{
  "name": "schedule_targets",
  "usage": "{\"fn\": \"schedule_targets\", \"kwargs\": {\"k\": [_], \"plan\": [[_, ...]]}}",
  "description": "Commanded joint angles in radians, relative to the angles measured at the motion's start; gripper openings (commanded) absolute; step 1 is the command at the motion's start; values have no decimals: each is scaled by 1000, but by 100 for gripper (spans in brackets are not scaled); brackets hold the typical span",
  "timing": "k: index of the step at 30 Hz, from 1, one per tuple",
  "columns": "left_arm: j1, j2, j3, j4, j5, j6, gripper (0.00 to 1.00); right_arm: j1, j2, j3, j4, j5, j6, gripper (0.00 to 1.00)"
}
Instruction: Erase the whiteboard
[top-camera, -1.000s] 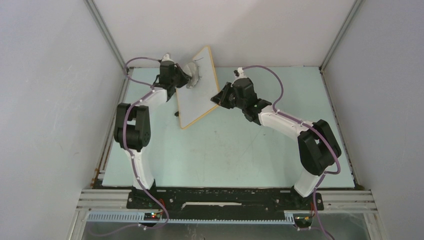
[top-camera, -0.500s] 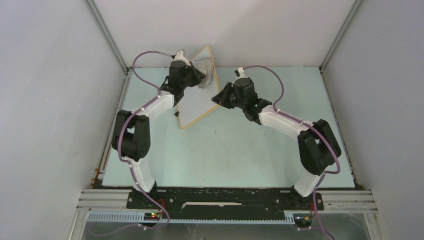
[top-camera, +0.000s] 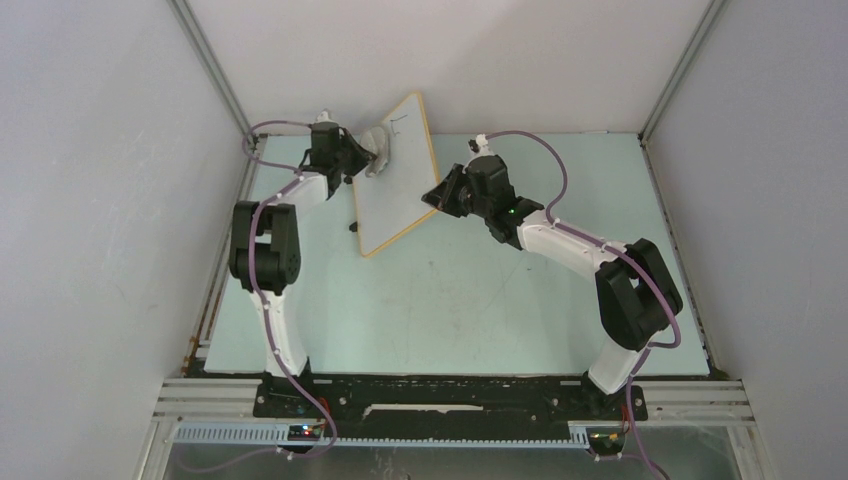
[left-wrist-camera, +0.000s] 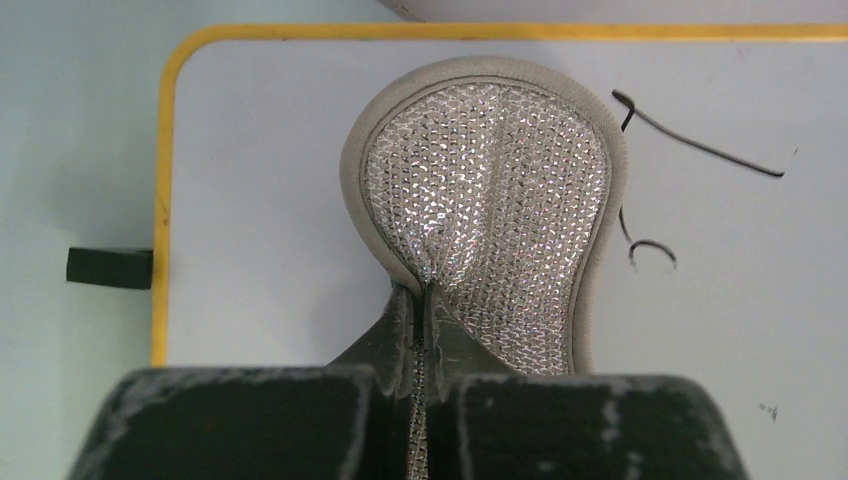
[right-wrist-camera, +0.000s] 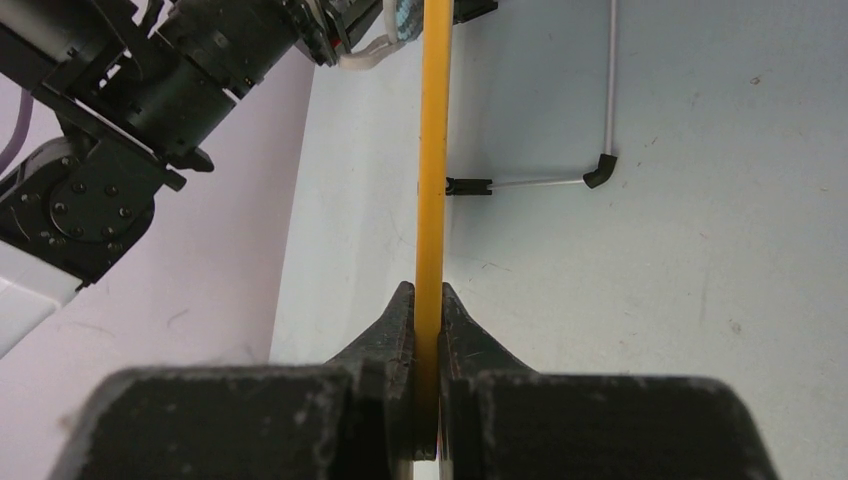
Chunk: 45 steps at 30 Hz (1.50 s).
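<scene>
The whiteboard, white with a thin orange frame, stands tilted at the back middle of the table. My right gripper is shut on its right frame edge, seen edge-on in the right wrist view. My left gripper is shut on a grey oval cloth pad held against the board's upper left part. In the left wrist view the pad lies on the board, with dark handwriting just to its right. A black foot sticks out at the board's left edge.
Grey enclosure walls and metal posts stand close behind and beside the board. The pale green table stretches in front. A thin wire stand leg rests on the table behind the board.
My left gripper with the pad swept up and right across the board, then came back left and down to the upper left part. The right gripper held still.
</scene>
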Motion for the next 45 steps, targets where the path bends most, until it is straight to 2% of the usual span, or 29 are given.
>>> {"fn": "schedule_targets", "kwargs": {"k": [1,4,8,13,18,23,31,35,41,45], "plan": [[-14,52,123,-39,39,-35,0,16,-47,17,84,-70,-68,0],[-47,63,179,1,52,-59,0,14,-39,16,90,-79,-68,0],[-120,76,311,-77,21,38,0,13,-21,16,98,-89,-63,0],[-188,86,422,-137,16,90,0,12,-19,16,106,-93,-62,0],[-188,118,515,-169,-35,80,0,9,-23,15,97,-95,-68,0],[-119,161,443,-104,20,-6,0,5,-20,16,96,-102,-72,0],[-32,172,276,124,125,-144,0,-3,-19,15,104,-110,-63,0],[12,182,211,148,123,-184,0,-4,-27,15,104,-109,-62,0],[71,265,251,138,170,-269,0,0,-30,15,104,-104,-59,0],[48,259,298,114,153,-214,0,1,-28,16,105,-103,-58,0]]}}
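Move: The left hand, holding the eraser against the sloping whiteboard, has the leftover ink line about 6 cm ahead, 7 cm right and 6 cm up. A small curved ink mark lies some 2 cm ahead, 5 cm right and 5 cm up, and the board's far edge about 9 cm straight ahead. From the right hand, still pinching the board's raised edge, the ink line is roughly 19 cm ahead and 7 cm left, nearly level. Left hand strokes the eraser some 17 cm up-right, then back down-left, ending 7 cm forward; right still grips. ##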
